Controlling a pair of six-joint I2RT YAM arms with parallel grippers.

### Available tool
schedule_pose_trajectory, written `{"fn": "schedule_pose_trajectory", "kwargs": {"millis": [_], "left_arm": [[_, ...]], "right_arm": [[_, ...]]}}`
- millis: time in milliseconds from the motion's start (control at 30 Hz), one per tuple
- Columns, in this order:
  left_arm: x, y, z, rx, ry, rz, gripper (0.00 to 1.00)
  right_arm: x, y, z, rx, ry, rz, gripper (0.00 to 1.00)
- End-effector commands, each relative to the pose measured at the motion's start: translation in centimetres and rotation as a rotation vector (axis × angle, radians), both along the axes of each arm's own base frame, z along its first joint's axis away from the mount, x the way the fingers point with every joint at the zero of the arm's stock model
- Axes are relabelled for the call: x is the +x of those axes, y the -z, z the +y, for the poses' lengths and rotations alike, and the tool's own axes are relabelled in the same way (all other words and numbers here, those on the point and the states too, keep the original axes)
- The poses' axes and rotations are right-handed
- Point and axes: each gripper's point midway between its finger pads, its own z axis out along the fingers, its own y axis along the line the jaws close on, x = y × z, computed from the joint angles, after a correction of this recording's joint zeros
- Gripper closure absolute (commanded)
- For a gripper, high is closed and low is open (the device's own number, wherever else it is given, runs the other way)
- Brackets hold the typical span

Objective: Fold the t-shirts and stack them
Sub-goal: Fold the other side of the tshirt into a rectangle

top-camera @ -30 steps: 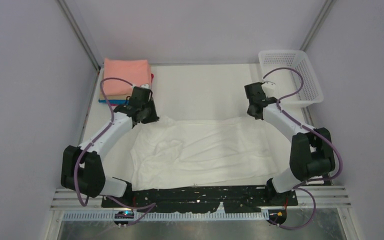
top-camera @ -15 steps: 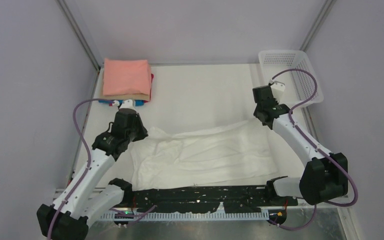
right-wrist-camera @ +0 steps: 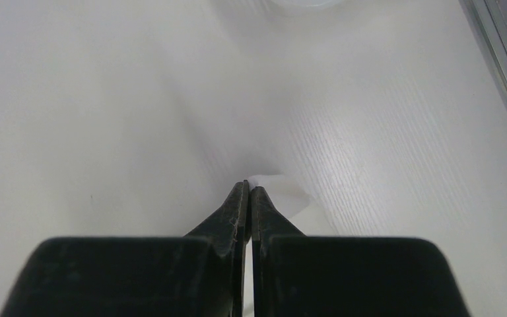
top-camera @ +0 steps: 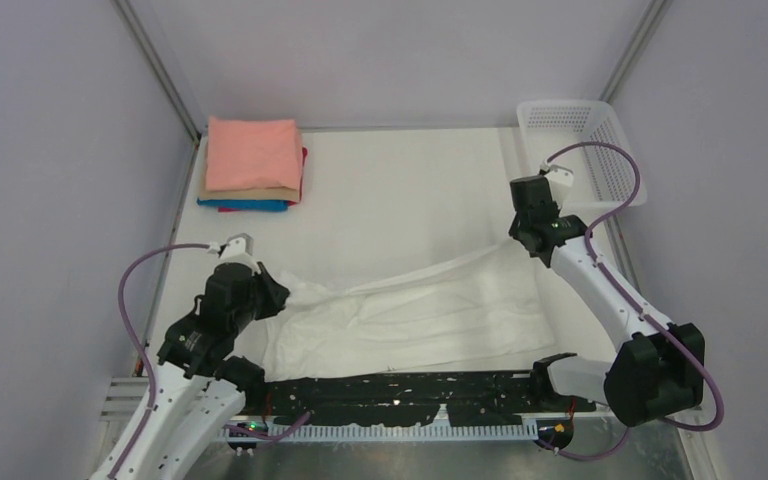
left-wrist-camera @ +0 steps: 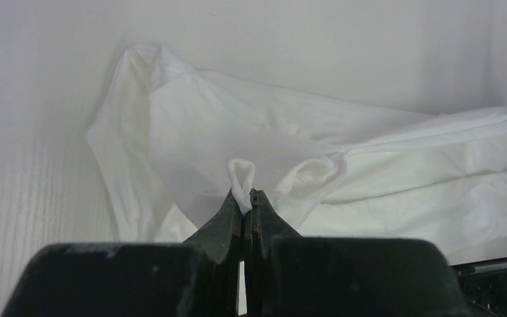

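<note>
A white t-shirt (top-camera: 410,315) lies spread and wrinkled across the near middle of the table; no print shows on it. My left gripper (top-camera: 278,290) is shut on its left far corner, a small loop of cloth pinched at the tips (left-wrist-camera: 242,188). My right gripper (top-camera: 528,240) is shut on the shirt's right far corner (right-wrist-camera: 274,188), held above the table. The far edge of the shirt stretches between the two grippers. A stack of folded t-shirts (top-camera: 252,162), salmon-pink on top, with tan, blue and magenta below, sits at the far left.
A white mesh basket (top-camera: 585,150) stands at the far right corner. A black strip (top-camera: 400,392) runs along the near table edge. Grey walls close in left and right.
My left gripper has pulled its shirt corner toward the near left, away from the stack. My right gripper has shifted slightly to the right, and the shirt's far edge now slants.
</note>
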Motion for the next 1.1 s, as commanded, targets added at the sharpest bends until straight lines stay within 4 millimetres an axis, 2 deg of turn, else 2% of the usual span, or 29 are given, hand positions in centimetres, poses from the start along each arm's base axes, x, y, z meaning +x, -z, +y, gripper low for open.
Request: {"fn": "schedule_pose_trajectory", "kwargs": {"millis": [0, 167, 233, 467, 667, 800, 867, 967, 1000, 1067], "left_arm": [[-2.1, 1.3, -0.9, -0.049, 0.044, 0.066, 1.0], [-3.8, 2.4, -0.8, -0.062, 0.055, 0.105, 1.0], [-4.3, 2.9, -1.6, -0.096, 0.074, 0.135, 1.0], [-6.2, 6.1, -1.2, -0.11, 0.014, 0.266, 1.0], [-7.7, 5.9, -0.2, -0.123, -0.036, 0.289, 1.0], [-8.2, 7.1, 0.5, -0.096, -0.089, 0.35, 0.97], [-8.4, 7.9, 0.4, -0.101, -0.098, 0.374, 0.91], [-8.6, 8.1, -0.5, -0.146, -0.065, 0.376, 0.74], [-8.8, 8.0, -0.7, -0.161, -0.054, 0.372, 0.69], [-9.1, 7.5, -0.9, -0.184, -0.036, 0.36, 0.5]], "right_arm": [[-0.4, -1.1, 0.0, 0.005, -0.014, -0.047, 0.94], [-0.8, -0.9, -0.1, -0.007, -0.032, -0.035, 0.93], [-1.0, -0.6, 0.0, -0.002, -0.035, -0.029, 0.93], [-3.4, 0.9, -0.4, 0.037, -0.003, -0.027, 0.93], [-4.9, 2.8, -0.2, 0.055, -0.014, 0.029, 0.93], [-6.5, 3.7, -0.9, 0.043, 0.005, 0.048, 0.88], [-7.5, 4.2, -1.3, 0.037, 0.021, 0.059, 0.85], [-9.2, 5.5, -1.7, 0.05, 0.056, 0.095, 0.71], [-9.6, 5.8, -2.0, 0.046, 0.076, 0.104, 0.7], [-11.2, 6.7, -2.7, 0.041, 0.123, 0.134, 0.64]]}}
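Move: The white t-shirt's held far edge is to be laid on its near part: for the left hand about 9 cm back and 11 cm below, for the right hand some 10 cm back and 9 cm below. The table's near edge runs roughly 12 cm back from the left hand, and the folded stack stands about 38 cm ahead of that hand and 9 cm to its left. The basket lies some 24 cm ahead of the right hand and 17 cm to its right. The t-shirt's edge, still pinched at both ends, is drawn back over the shirt and lowered: the left hand goes about 8 cm back and as much down, tipping its fingers some 20 degrees steeper, the right about 9 cm back and 5 to 6 down, slowly at first. Low over the cloth, both hands open partway and let go. ##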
